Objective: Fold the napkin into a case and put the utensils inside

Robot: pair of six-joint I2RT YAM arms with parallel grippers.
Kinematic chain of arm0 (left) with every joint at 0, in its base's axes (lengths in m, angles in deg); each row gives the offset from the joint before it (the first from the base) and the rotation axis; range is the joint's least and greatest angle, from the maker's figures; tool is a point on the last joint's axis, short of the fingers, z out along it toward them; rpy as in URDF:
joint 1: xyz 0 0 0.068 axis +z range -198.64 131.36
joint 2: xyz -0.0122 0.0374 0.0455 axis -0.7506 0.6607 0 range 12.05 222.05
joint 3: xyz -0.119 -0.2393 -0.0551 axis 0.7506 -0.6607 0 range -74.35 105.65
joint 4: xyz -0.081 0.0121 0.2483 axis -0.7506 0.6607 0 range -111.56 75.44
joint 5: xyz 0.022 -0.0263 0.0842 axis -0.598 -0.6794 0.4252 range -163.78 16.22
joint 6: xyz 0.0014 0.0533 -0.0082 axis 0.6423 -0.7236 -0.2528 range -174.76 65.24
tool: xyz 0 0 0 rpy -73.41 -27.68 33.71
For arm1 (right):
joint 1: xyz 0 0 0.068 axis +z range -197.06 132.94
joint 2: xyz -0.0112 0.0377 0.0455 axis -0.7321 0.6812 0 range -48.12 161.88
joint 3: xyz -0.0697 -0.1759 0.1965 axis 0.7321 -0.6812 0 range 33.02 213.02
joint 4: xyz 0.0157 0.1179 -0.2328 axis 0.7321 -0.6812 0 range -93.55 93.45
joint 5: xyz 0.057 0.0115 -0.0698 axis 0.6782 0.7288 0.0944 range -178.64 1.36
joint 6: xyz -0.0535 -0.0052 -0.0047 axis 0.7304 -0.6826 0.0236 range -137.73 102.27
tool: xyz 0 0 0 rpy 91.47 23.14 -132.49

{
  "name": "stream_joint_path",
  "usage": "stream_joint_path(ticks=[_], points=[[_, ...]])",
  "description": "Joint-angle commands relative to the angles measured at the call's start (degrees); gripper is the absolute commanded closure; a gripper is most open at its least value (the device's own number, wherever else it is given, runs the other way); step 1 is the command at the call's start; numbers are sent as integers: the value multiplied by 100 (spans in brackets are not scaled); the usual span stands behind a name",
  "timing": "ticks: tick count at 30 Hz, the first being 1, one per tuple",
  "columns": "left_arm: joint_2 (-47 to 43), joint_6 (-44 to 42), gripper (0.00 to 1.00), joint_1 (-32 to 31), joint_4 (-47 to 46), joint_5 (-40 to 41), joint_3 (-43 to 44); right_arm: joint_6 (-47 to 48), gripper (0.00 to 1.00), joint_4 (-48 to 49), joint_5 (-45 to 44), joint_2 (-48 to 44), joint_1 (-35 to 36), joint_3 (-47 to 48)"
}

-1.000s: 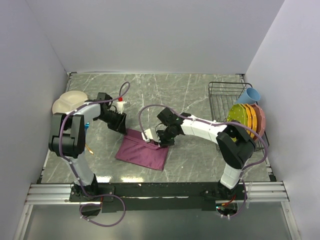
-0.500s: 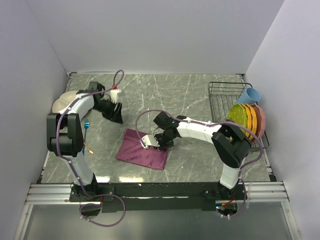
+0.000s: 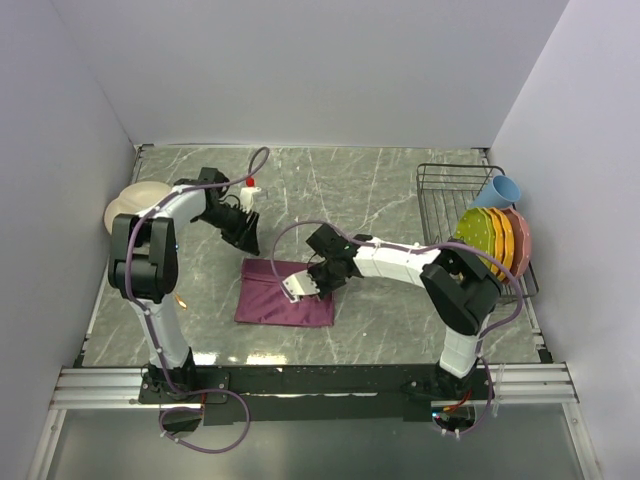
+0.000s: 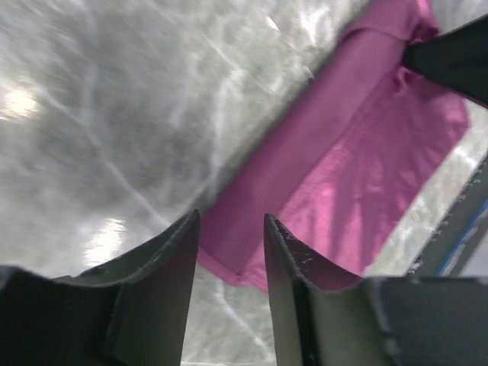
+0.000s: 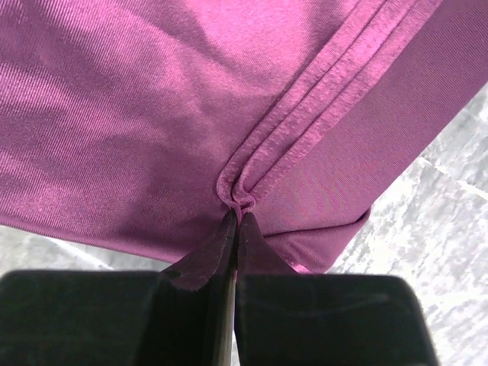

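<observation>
The maroon-purple napkin (image 3: 270, 300) lies folded as a flat rectangle on the marble table. My right gripper (image 3: 318, 283) is at its right part, shut on a small pinched ridge of the napkin's hem (image 5: 238, 202). My left gripper (image 3: 246, 236) hovers just beyond the napkin's far left corner, open, with nothing between its fingers (image 4: 164, 282). Past them the napkin's corner (image 4: 252, 259) shows on the table. A gold sliver of the spoon (image 3: 180, 298) peeks out beside the left arm. The fork is hidden.
A cream divided plate (image 3: 126, 207) sits at the far left by the wall. A black wire dish rack (image 3: 445, 195) at the right holds coloured plates (image 3: 495, 236) and a blue cup (image 3: 501, 188). Walls close in on three sides.
The right gripper has turned the napkin square to the table edge. The left gripper swung away toward the back, then came back near the napkin's far left corner.
</observation>
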Motion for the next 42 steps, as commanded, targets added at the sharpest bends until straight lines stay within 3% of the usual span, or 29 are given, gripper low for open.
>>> stream_joint_path(ticks=[1, 9, 18, 20, 21, 22, 24, 26, 35, 42], points=[[-551, 415, 57, -165, -359, -414, -323, 594, 100, 674, -111, -357, 33, -575], [-516, 944, 65, -551, -984, -362, -718, 805, 100, 1149, 21, -656, 24, -1068], [-200, 1119, 80, -833, -905, 253, -1027, 832, 100, 1588, -5, -954, 15, -1411], [-156, 1137, 81, -886, -853, 368, -1062, 736, 92, 1659, -49, -1121, 15, -1464], [-164, 1250, 82, -903, -879, 412, -1149, 648, 81, 1668, -84, -1174, 15, -1446], [-191, 1260, 82, -921, -923, 430, -1202, 543, 75, 1633, -111, -1236, 6, -1411], [-226, 1356, 83, -947, -975, 500, -1351, 182, 56, 1389, -128, -1438, -2, -1210], [-261, 1418, 85, -956, -1081, 570, -1449, -334, 51, 1247, -85, -1683, -46, -1008], [-200, 1577, 86, -956, -1160, 571, -1493, -2741, 46, 200, -14, -2677, -195, -699], [-288, 1673, 85, -983, -1222, 526, -1546, -5361, 51, 323, -287, -1941, -599, -6]])
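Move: The left gripper, half open, hangs about 5 cm above cloth level; the left part of the napkin's folded band lies some 6 cm back and 4 cm right of it. The gold spoon is about 7 cm back and 17 cm left, the white plate some 9 cm farther out and 23 cm left. The shut right gripper already holds the right end of the flap right under its tips; the napkin's near edge has its middle about 7 cm back and 8 cm left of it. Bring the left gripper back about 6 cm, right some 4 cm and down 4 cm, easing its fingers nearly shut, and rest the tips on the left part of the folded band. Keep the right gripper's pinch in place while tilting its tips forward about 10 degrees; once the left is nearly down, open, let go of the flap and climb about 11 cm, swinging the wrist clockwise. ##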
